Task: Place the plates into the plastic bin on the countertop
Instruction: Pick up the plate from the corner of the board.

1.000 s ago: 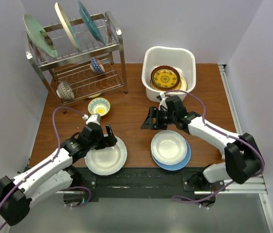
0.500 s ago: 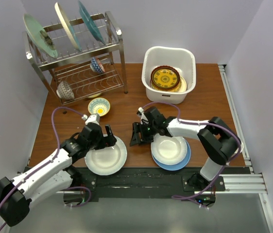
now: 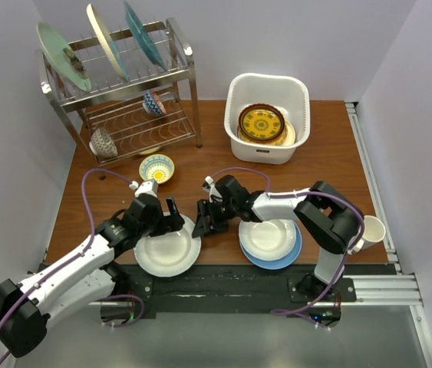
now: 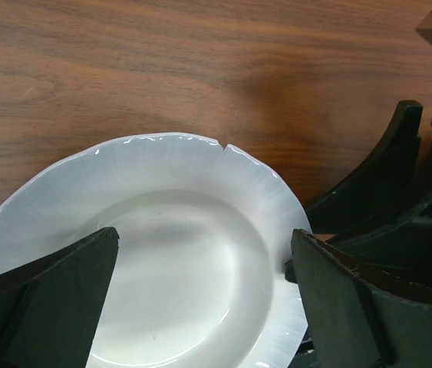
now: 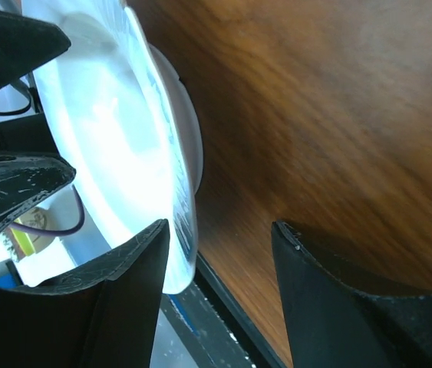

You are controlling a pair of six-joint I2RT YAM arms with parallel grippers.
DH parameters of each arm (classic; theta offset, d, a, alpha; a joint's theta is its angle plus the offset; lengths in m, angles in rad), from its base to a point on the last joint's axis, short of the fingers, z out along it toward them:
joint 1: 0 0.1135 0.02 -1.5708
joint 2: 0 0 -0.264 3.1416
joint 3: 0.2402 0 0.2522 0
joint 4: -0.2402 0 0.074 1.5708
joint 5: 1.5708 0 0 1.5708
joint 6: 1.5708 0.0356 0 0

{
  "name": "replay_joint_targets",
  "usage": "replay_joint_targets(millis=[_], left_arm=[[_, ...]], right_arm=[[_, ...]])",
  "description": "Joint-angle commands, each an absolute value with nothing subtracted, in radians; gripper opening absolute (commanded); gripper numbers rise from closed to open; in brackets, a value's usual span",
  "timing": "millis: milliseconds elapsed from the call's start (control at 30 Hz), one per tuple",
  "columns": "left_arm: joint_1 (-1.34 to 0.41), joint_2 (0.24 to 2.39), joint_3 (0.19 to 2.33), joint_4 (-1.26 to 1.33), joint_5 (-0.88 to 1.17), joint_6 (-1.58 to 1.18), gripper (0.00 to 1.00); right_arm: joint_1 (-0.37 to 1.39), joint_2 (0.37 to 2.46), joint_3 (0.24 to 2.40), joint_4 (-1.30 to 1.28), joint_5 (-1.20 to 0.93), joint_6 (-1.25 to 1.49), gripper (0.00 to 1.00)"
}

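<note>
A white plate (image 3: 166, 249) lies at the front left of the table. My left gripper (image 3: 168, 222) hovers open over its far side; the left wrist view shows the plate (image 4: 177, 261) spanning the gap of the gripper (image 4: 204, 268). My right gripper (image 3: 202, 222) reaches in from the right, open, with the plate's rim (image 5: 179, 192) between its fingers, close to the left one (image 5: 100, 299). Another white plate (image 3: 268, 236) rests on a blue plate (image 3: 292, 253). The plastic bin (image 3: 235, 100) at the back holds a brown patterned plate (image 3: 261, 123) on a yellow one (image 3: 286, 136).
A steel wire rack (image 3: 189, 92) at the back left holds three upright plates on top and bowls below. A small patterned bowl (image 3: 156, 167) sits in front of it. A cream cup (image 3: 370, 230) stands at the right edge. The table's front edge (image 5: 231, 307) lies just beyond the plate.
My right arm has swung left from in front of the bin to the white plate's right edge, its jaws narrowing. The cup has come into view. The left arm has stayed still.
</note>
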State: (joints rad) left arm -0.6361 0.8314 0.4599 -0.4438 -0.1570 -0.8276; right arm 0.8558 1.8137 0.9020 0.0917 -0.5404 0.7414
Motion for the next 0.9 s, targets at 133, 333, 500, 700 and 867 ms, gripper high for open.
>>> replay_joint_targets(millis=[133, 333, 500, 700, 867], left_arm=[[-0.638, 0.833, 0.463, -0.426, -0.170, -0.838, 1.00], [-0.638, 0.824, 0.474, -0.434, -0.173, -0.835, 1.00], [-0.638, 0.825, 0.485, -0.446, -0.176, -0.833, 1.00], [-0.638, 0.812, 0.495, -0.463, -0.187, -0.833, 1.00], [-0.638, 0.801, 0.512, -0.468, -0.193, -0.833, 1.00]], right_arm=[[0.893, 1.879, 0.960, 0.173, -0.561, 0.795, 0.48], [0.893, 1.914, 0.934, 0.282, -0.598, 0.860, 0.29], [0.893, 1.937, 0.910, 0.334, -0.600, 0.887, 0.00], [0.891, 1.898, 0.893, 0.276, -0.554, 0.847, 0.00], [0.888, 1.878, 0.903, 0.239, -0.535, 0.831, 0.00]])
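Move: The white plate at the counter's front edge is the right hand's aim: its middle lies about 11 cm left and 4 cm back, a centimetre or two lower, its near rim just off the fingertips. The open left gripper hangs about 9 cm left and 6 cm ahead. The small bowl is some 15 cm left and 23 cm ahead; the white-and-blue plate pair about 27 cm right, level. From the left hand, the plate's middle is about 10 cm back, 3 cm left and 5 cm down. The plate's right rim gets pinched by the right fingers, one over its upper face and the other beneath. To get there the low, half-open hand slides about 3.5 cm left and a little back onto the rim, closing almost fully as it goes and tipping its fingertips up by some 10 degrees. It then stays put with the rim held. ##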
